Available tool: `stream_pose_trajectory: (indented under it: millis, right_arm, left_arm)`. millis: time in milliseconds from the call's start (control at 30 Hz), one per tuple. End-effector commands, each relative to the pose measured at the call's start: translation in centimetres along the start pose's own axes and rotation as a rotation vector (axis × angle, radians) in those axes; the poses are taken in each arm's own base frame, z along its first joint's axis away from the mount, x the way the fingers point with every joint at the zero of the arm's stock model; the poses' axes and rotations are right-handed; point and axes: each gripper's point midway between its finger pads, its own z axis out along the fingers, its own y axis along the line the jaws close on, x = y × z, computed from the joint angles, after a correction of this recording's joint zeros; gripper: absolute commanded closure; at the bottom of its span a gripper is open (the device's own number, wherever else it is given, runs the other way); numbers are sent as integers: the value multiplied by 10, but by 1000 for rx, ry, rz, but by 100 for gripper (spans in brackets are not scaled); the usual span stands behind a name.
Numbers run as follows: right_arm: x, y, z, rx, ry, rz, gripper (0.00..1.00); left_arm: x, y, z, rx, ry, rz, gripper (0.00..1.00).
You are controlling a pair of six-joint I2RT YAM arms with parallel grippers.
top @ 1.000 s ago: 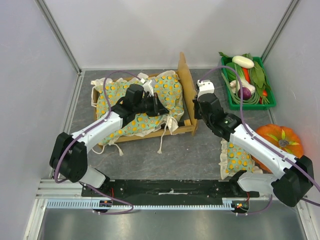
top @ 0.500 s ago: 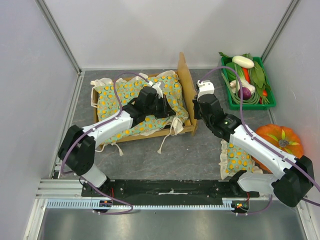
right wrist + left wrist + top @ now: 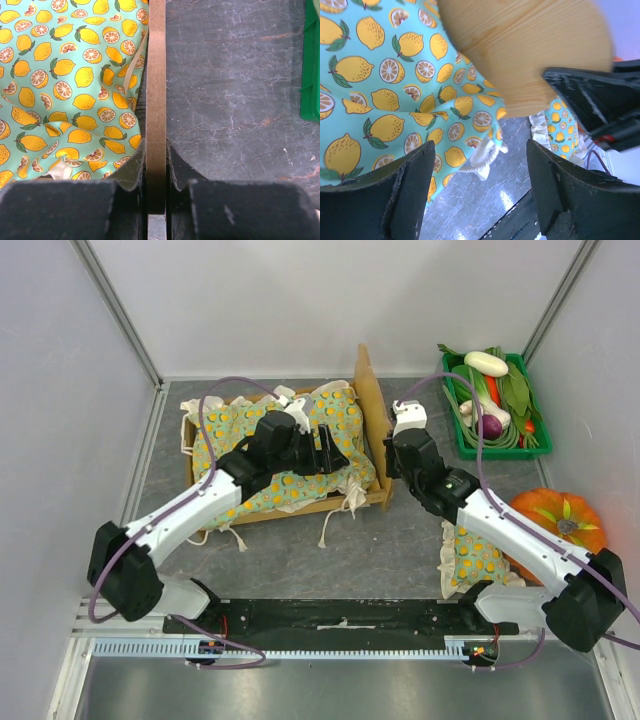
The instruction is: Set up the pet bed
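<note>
The pet bed is a light-wood frame with a tall headboard on its right end. A green lemon-print blanket lies spread over its base, ruffles hanging over the front rail. My left gripper hovers open over the blanket's right end, close to the headboard. In the left wrist view its fingers stand wide apart with the blanket and headboard beyond them. My right gripper is shut on the headboard's edge, which runs straight between its pads.
A matching small pillow lies on the table under my right arm. A green tray of toy vegetables stands at the back right, and an orange pumpkin sits at the right edge. White walls enclose the table.
My left gripper carried the blanket's edge rightward toward the headboard, then opened and let it go. The right gripper has stayed clamped on the headboard.
</note>
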Motion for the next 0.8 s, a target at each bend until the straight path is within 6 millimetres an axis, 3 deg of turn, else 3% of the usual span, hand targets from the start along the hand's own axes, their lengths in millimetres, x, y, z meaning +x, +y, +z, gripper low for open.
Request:
stream_pose_trajectory:
  millis: [0,67,100,167,200,300,433,467,500,567,600,633,667,700,767]
  right_arm:
    - [-4,41,5,-133,4,127,100]
    - [-9,37,13,-106,-4,115,100]
    - [-23,41,14,-113,-32,112,100]
    - [-27,43,26,-110,-35,62,100]
    - [-41,48,29,-122,-64,55,100]
    - [-48,58,45,-136,-66,-12,100]
    - [-32,63,61,-149,-16,-64,96]
    - [-22,61,63,-145,1,-65,91]
    - [-19,61,61,-157,10,-68,76]
    - [-14,58,51,-189,20,-78,63]
    - [-13,65,42,-265,24,-113,48]
    - [-27,61,26,-284,-20,-123,40]
    - [-22,55,19,-280,-11,-140,33]
    - [-36,48,2,-284,-55,-166,24]
    - [-36,29,-12,-232,-57,-193,21]
  left_arm:
    - [-33,-16,-41,4,-122,108,20]
    - [-34,-19,-50,15,-133,128,19]
    - [-36,-24,-57,35,-144,138,19]
    - [-28,-28,-62,69,-127,159,19]
    - [-19,-24,-61,71,-107,160,19]
    - [0,-13,-62,71,-82,162,19]
    - [22,-4,-68,92,-65,147,19]
    - [26,-4,-69,98,-62,144,19]
    - [36,3,-67,94,-48,140,19]
    - [41,7,-73,90,-65,137,19]
    - [49,13,-73,79,-54,135,19]
    - [49,15,-75,72,-68,136,19]
    - [50,12,-81,81,-82,144,19]
    - [57,17,-81,68,-78,146,19]
    - [66,20,-82,46,-84,166,19]
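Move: The right hand holds the near end of the pet bed's headboard, whose middle lies some 12 cm ahead, 3 cm left and 4 cm down. The green basket is about 25 cm ahead and 26 cm right of that hand, the small pillow 14 cm back and 21 cm right, both roughly 13 cm lower. From the open left hand, the loose cord end is about 14 cm back, 3 cm left and 14 cm down; the ruffle knot is 4 cm back, 3 cm right, 7 cm down. Forward and left, about equally, the right hand shoves the bed by the headboard it still pinches, roughly 8 cm in all, then opens its fingers and backs off about 4 cm, turning slightly counter-clockwise. The already open left hand rises about 6 cm off the cloth, then sinks below its starting height while drawing back and left over the front of the bed, towards the loose cord. ##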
